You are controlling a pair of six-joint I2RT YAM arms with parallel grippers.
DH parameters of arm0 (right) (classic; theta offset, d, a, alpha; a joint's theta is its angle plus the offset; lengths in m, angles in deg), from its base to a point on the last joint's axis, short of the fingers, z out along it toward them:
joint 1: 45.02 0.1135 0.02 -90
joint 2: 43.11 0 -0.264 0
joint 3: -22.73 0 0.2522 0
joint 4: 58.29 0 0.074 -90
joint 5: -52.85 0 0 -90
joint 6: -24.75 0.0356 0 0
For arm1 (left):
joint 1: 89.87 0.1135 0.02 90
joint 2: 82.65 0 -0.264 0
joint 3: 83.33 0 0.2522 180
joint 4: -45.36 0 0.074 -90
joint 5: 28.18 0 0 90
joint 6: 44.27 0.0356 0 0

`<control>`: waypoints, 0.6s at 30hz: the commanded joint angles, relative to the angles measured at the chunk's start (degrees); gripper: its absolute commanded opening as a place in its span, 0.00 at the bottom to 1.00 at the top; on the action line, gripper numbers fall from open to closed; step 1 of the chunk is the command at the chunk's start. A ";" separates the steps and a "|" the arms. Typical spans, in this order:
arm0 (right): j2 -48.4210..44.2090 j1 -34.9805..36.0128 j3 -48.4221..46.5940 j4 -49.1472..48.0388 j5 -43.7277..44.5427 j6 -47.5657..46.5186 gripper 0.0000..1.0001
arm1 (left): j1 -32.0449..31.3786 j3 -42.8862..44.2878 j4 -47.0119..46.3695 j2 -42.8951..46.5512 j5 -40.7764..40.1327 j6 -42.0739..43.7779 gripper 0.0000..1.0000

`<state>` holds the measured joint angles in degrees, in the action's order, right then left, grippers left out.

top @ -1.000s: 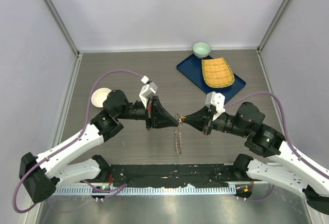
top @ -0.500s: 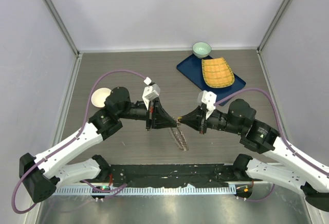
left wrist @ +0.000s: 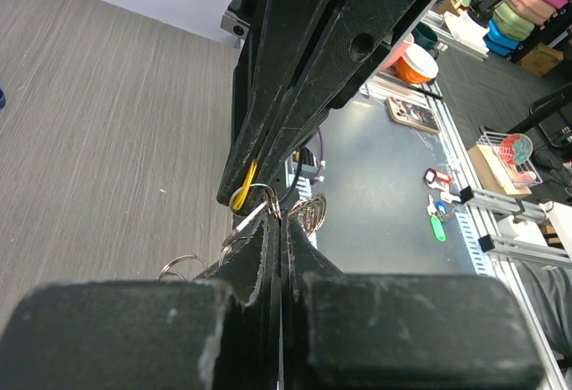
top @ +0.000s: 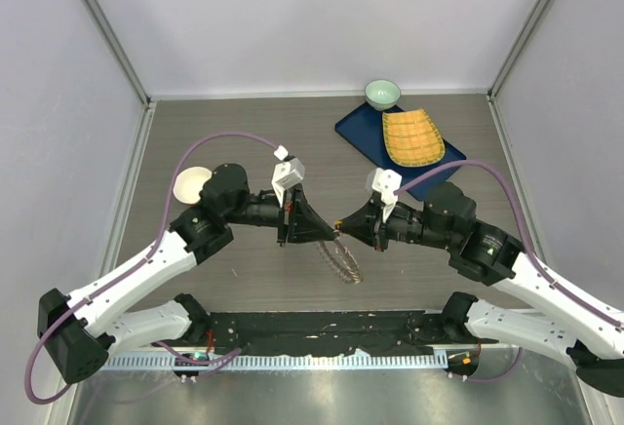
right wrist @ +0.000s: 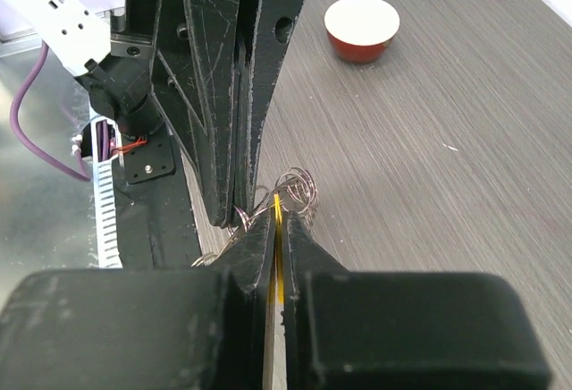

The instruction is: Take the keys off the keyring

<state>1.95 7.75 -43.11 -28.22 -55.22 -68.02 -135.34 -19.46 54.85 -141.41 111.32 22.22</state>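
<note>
The keyring (top: 344, 261), a thin loop strung with small silver rings, hangs slanting between the arms near the middle of the table. My left gripper (top: 332, 233) and right gripper (top: 342, 225) meet tip to tip at its top. In the left wrist view the left gripper (left wrist: 282, 218) is shut on a silver wire of the bunch, with small silver rings (left wrist: 308, 214) beside it. In the right wrist view the right gripper (right wrist: 279, 216) is shut on a thin yellow piece (right wrist: 279, 207), seen edge-on, with small rings (right wrist: 298, 189) just beyond. Keys are hard to make out.
A blue tray (top: 357, 131) with a yellow woven mat (top: 411, 137) lies at the back right, a green bowl (top: 382, 92) behind it. A white-lined bowl (top: 193, 183) stands at the left, by the left arm. A black rail runs along the near edge.
The right arm has shifted left and turned a little. The hanging keyring has swung from straight down to a slant toward the lower right. Both grippers stay at its top.
</note>
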 commanded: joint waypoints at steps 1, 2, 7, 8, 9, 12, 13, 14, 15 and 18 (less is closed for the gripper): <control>1.87 0.05 -4.69 -1.03 1.45 -1.27 0.07 | -0.58 -0.88 -5.82 -0.56 1.31 -3.38 0.00; 2.31 0.05 -5.14 -0.07 1.80 -2.06 0.07 | -0.49 -2.63 -7.75 -0.39 1.04 -4.95 0.00; 2.49 0.14 -7.94 3.81 2.77 -3.39 0.17 | -0.58 -6.77 -19.98 0.23 -0.36 -10.24 0.00; 2.75 0.05 -8.56 4.42 3.03 -3.47 0.21 | -0.67 -7.12 -20.94 0.31 -0.80 -10.42 0.00; 3.19 0.05 -9.44 5.91 3.12 -3.56 0.22 | -0.67 -7.74 -22.60 0.32 -1.85 -10.85 0.00; 4.85 0.05 -13.04 9.59 4.35 -3.56 0.26 | -0.67 -8.97 -29.00 -0.56 -2.30 -14.19 0.00; 5.21 0.05 -14.53 10.57 4.96 -3.56 0.27 | -0.58 -9.67 -30.43 -1.26 -3.08 -14.98 0.00; 5.56 0.05 -15.07 11.36 5.58 -3.56 0.28 | -0.67 -10.03 -31.57 -1.53 -3.44 -16.64 0.00; 5.83 0.14 -15.51 12.67 6.80 -3.56 0.29 | -0.58 -10.29 -33.76 -1.79 -3.70 -17.09 0.00; 6.27 0.05 -16.48 14.09 8.22 -3.30 0.31 | -0.58 -11.17 -36.33 -2.14 -4.67 -18.50 0.00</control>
<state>7.78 7.75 -55.79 -13.42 -50.67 -71.21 -135.26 -29.69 28.10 -142.79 107.86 7.75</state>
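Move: Between the two fingertips sits the yellow key, still pinched by the right hand, its middle about 1 cm to that hand's left at the same height. From the left hand, which keeps the wire ring shut in its tips, the key is some 3 cm to the right and about 1 cm ahead. The keyring's big loop hangs about 5 cm below the left hand, roughly 3 cm to its right and 3 cm back. Opening to about a third of their range, the right fingers release their pinch on the yellow key, while the left keeps its grip on the ring. Both hands dip 1 to 1.5 cm, then come up again, ending slightly higher and about 1 cm farther forward and to the right; the right fingertips tip down and the left ones up, each some 10 degrees. ##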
